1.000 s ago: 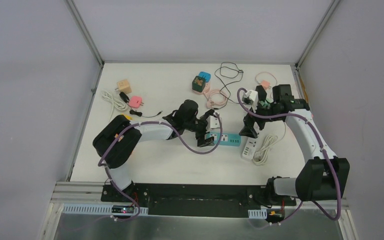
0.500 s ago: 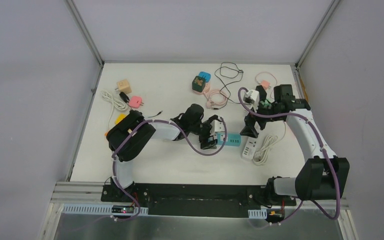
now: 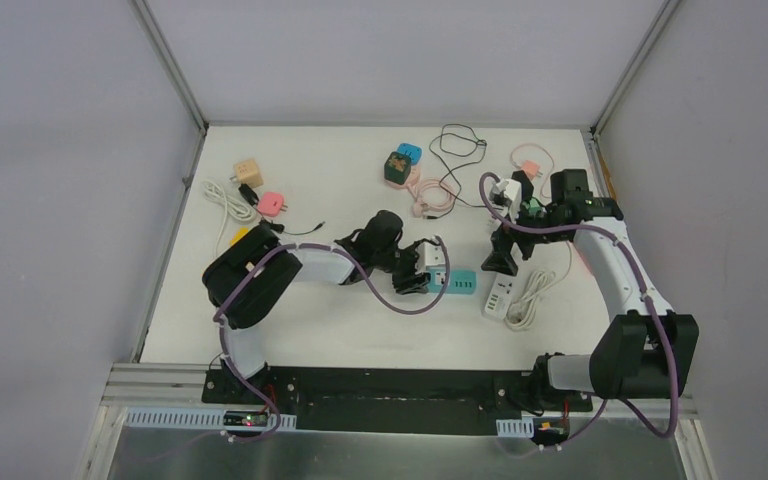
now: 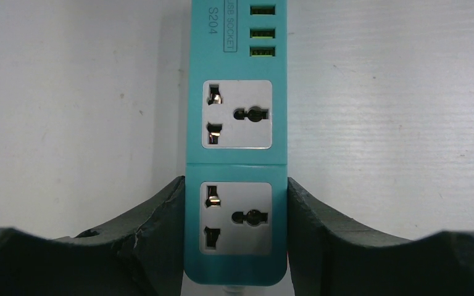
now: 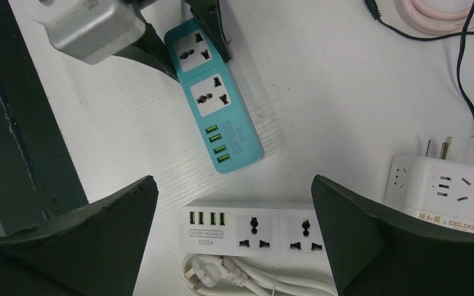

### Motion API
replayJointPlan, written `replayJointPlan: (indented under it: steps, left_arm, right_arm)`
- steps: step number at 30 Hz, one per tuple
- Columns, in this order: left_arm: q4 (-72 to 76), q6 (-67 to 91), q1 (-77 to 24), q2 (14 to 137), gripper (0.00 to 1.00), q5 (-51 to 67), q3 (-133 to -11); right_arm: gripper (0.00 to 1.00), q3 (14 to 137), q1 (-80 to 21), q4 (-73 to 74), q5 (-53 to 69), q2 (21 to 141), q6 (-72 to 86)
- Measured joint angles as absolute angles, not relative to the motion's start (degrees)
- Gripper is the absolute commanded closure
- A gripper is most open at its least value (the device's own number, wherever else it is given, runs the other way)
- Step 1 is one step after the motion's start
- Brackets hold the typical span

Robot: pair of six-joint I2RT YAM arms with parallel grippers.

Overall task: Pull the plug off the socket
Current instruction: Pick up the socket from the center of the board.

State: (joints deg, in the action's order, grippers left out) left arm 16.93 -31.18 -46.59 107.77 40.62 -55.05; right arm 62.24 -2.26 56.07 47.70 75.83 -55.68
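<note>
The socket is a teal power strip [image 4: 237, 61] held just above the white table, also seen from above [image 3: 460, 283] and in the right wrist view [image 5: 219, 111]. Both of its outlets are empty, and no plug sits in it. My left gripper [image 4: 236, 185] is shut on the strip's cord end, one finger pressed against each long side, near the table's middle [image 3: 438, 278]. My right gripper [image 5: 233, 182] hangs open above a white power strip [image 5: 247, 231], with nothing between its fingers [image 3: 505, 262].
The white strip's own plug [image 5: 213, 271] lies loose on its coiled cord. A white cube adapter [image 5: 441, 188] stands beside it. Green [image 3: 397, 167], tan [image 3: 248, 171] and pink [image 3: 272, 204] adapters and a black cable [image 3: 457, 145] lie farther back.
My left gripper moved down onto the teal strip's end and closed from wide open onto its sides. The right arm has barely moved.
</note>
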Motion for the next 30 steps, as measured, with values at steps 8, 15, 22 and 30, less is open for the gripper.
replayJointPlan:
  steps: [8,15,22,30]
  left_arm:
    - [18.24,-26.81,-46.02,95.13,1.0,37.8,-45.28]
    - [18.7,-12.69,-36.6,86.04,1.0,36.82,-44.03]
    - [15.97,-4.25,-25.78,78.56,1.0,29.41,-41.23]
    - [14.76,6.83,-15.33,79.07,1.0,18.06,-42.98]
  right_arm:
    - [0.0,62.24,-2.0,56.86,48.03,77.38,-56.03]
    - [0.0,62.24,-1.96,56.93,48.03,77.84,-56.12]
    - [0.0,62.24,-1.91,57.1,48.05,78.19,-56.51]
    - [0.0,62.24,-1.89,57.12,48.07,78.24,-56.71]
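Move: The teal socket is already gripped by the left hand near its corded end. It is headed for clear table some 19 cm ahead and 22 cm to the left. The pink plug lies 16 cm ahead and 36 cm left, the green cube 24 cm ahead and 8 cm left, the pink cord coil straight ahead about 18 cm, all roughly level with the hand. For the right hand, the socket lies about 11 cm left, 7 cm back and 12 cm below. The socket, still pinched by its sides, is drawn left and slightly back at first, then lifted about 10 cm by the left hand as the path turns forward. With little further rise the left hand swings it 23 cm left and 14 cm forward overall, towards the gap between pink plug and green cube, turning it some 65 degrees counter-clockwise. ##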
